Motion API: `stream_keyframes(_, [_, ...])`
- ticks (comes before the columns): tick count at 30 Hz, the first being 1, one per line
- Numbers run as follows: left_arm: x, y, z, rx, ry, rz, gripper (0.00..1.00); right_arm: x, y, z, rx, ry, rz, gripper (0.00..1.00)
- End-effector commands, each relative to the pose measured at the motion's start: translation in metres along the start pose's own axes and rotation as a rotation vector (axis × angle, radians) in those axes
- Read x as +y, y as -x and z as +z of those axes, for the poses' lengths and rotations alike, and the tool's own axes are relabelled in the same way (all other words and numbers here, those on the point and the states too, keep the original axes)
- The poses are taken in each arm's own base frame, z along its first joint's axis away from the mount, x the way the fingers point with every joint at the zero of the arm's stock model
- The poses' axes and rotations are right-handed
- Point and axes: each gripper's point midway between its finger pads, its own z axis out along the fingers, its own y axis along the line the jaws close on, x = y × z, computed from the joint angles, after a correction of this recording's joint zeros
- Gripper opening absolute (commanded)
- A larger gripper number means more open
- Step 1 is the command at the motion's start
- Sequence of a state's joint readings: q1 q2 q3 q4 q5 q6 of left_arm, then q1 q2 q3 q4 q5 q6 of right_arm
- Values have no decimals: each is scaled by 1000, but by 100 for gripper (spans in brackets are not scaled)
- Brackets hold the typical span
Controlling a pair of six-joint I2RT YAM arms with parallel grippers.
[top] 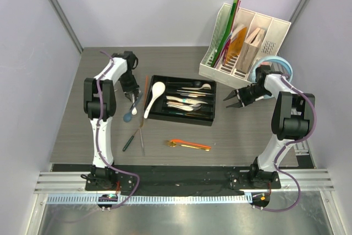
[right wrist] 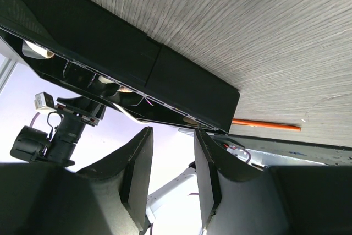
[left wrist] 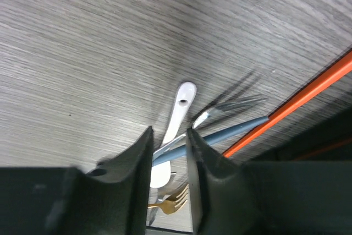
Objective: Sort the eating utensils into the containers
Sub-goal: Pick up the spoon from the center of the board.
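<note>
The black cutlery tray (top: 182, 120) sits mid-table with steel pieces in its compartments. A white ceramic spoon (top: 155, 95) lies over its left rim. My left gripper (top: 133, 100) hovers just left of the tray, open with a narrow gap (left wrist: 169, 136). Past that gap lie a white spoon (left wrist: 181, 108), a blue handle (left wrist: 234, 130), a steel fork (left wrist: 231, 105) and a gold fork (left wrist: 170, 205). An orange chopstick (left wrist: 308, 92) runs beside them. My right gripper (top: 231, 101) stands open and empty (right wrist: 172, 136) right of the tray (right wrist: 137, 53).
A black-handled utensil (top: 131, 140) and a steel piece (top: 142, 138) lie in front of the left gripper. An orange utensil and a gold fork (top: 190, 145) lie nearer the front. A white file organiser (top: 245, 45) and a light-blue round container stand at the back right.
</note>
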State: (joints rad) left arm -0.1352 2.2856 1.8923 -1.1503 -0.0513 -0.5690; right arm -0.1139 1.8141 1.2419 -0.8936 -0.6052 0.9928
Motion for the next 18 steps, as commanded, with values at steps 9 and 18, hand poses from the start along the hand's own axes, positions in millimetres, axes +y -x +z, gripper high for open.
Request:
stream_keyframes(9, [29,-34,28,75,73,41,3,13,-3,-9,-6,38,-31,41])
stream_keyframes(18, [26,-28,27,73,56,51,0,11,-4,-9,-12,36,-31,41])
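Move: The white spoon lies just under the left fingertips, its handle between the open fingers and its middle about 3 cm back, 1 cm right and 1 cm below. The blue spoon crosses it, middle some 4 cm back and 2 cm right; an orange-handled utensil lies level with the hand, about 7 cm right. From the right hand, the white spoon is roughly 45 cm left, 2 cm back and 8 cm down. Shut the left fingers on the white spoon's handle while drawing the hand about 4 cm straight back, towards the spoon's bowl, staying low over the table. Let the blue spoon's handle, crossing at the same spot, come along with the drag, and finish with the fingers closed and still pointing down. ##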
